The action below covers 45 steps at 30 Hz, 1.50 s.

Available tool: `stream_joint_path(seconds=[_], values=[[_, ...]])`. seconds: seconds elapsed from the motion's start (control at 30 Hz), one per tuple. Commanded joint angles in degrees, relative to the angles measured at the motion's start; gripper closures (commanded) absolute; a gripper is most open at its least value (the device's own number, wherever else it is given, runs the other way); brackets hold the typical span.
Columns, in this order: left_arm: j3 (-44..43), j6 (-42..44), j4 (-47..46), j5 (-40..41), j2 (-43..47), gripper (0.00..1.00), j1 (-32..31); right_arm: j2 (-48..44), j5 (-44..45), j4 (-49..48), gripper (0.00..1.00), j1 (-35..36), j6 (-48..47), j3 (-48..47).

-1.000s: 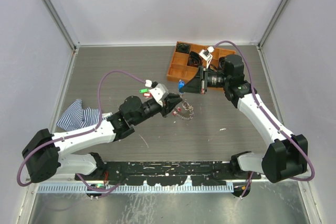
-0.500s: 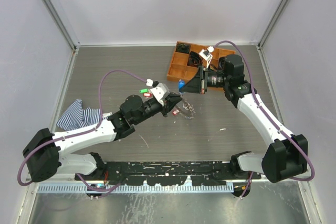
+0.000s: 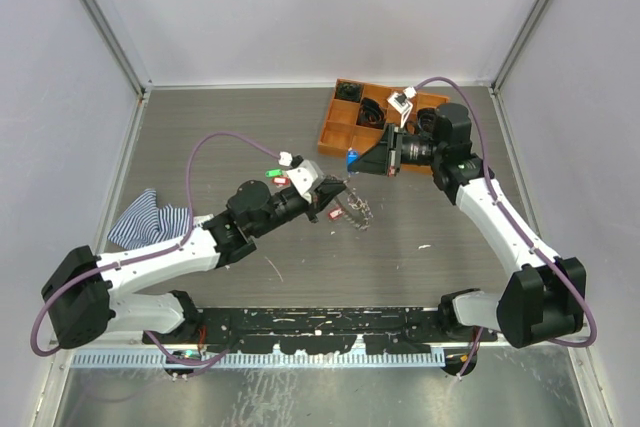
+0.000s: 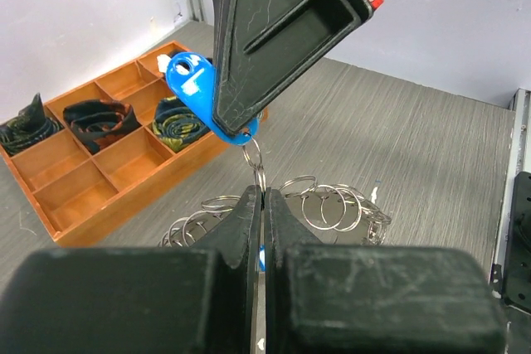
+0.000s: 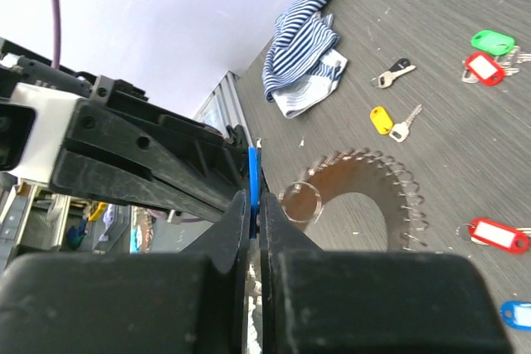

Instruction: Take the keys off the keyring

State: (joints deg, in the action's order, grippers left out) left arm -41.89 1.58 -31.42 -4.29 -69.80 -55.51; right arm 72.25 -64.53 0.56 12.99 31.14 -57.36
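In the left wrist view a blue key tag [image 4: 192,87] is pinched by my right gripper [image 3: 356,162], which comes down from above. A small split ring [image 4: 260,173] hangs from that tag into my left gripper [image 4: 263,198], which is shut on it. Behind it the keyring [image 4: 332,205], a grey loop fringed with small rings, is well above the table. In the right wrist view my right gripper [image 5: 255,196] is shut on the blue tag [image 5: 253,170], with the keyring [image 5: 398,192] beyond. Loose keys with yellow [image 5: 381,119], green [image 5: 492,41] and red [image 5: 484,68] tags lie on the table.
An orange compartment tray [image 3: 340,119] holding black coiled bundles stands at the back right, close behind my right gripper. A striped blue-white cloth [image 3: 150,219] lies at the left beside my left arm. Another red-tagged key [image 5: 496,234] and a blue one [image 5: 518,314] lie near the keyring.
My left gripper has shut on the small ring under the blue tag. My right gripper has drawn back slightly to the right with the tag, and the keyring has shifted with it.
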Motion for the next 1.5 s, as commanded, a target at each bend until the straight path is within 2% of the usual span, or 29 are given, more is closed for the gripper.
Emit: stream_joint_path(seconds=[0.0, 0.27, 0.43, 0.6, 0.83, 1.13, 1.47], values=[[0.0, 2.8, -1.4, -2.2, 3.5, 1.00, -0.2, -1.0, 2.7, -2.3, 0.99, -1.9, -2.6, 0.6], [1.6, 1.8, -5.4, -2.7, 2.8, 1.00, -0.2, -1.4, 0.4, -8.2, 0.99, -1.8, 0.4, 3.1], [2.2, 1.3, -4.5, -2.8, 1.7, 0.98, 0.4, -2.7, -2.1, -10.3, 0.99, -1.6, 1.9, 2.5], [3.9, -0.2, -4.5, -2.6, 1.9, 0.72, 1.2, -3.4, -1.9, -5.2, 0.99, -0.8, -3.8, 1.0], [2.8, 0.5, 2.2, -4.0, 5.7, 0.60, 1.5, -4.1, -1.0, -0.5, 0.99, -0.6, -8.4, 0.1], [-2.4, -6.9, 4.9, -4.3, 4.0, 0.60, 1.4, -4.1, -0.5, -0.5, 0.99, -0.6, -8.5, 0.1], [-7.2, -11.7, 8.9, -1.2, 0.0, 0.62, 1.3, -4.2, 0.0, -0.9, 0.99, -0.6, -8.0, 0.5]])
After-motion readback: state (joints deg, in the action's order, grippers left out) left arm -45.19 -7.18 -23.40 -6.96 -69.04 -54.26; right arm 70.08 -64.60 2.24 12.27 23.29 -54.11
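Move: The left fingers are already shut on the small wire ring of the blue tag, whose middle is roughly 1 cm ahead of and above their pads. The blue tag, held by the right hand, lies about 4 cm ahead, 1 cm right and 3 cm above the left pads; the keyring hoop hangs some 2 cm back, 2 cm right and 6 cm below them. From the right hand, the small ring is about 3 cm back, 2 cm left and 2 cm below. The right hand keeps its pinch on the blue tag and sinks about 2 cm, easing slightly right, while the left, still pinching the small ring, lifts a touch and settles back. The left fingers then open to nearly half and let go of the ring, dip some 2 cm with a small swing back and left, and climb again to about where they began, tipping forward some 10 degrees to stand open just below the ring. ##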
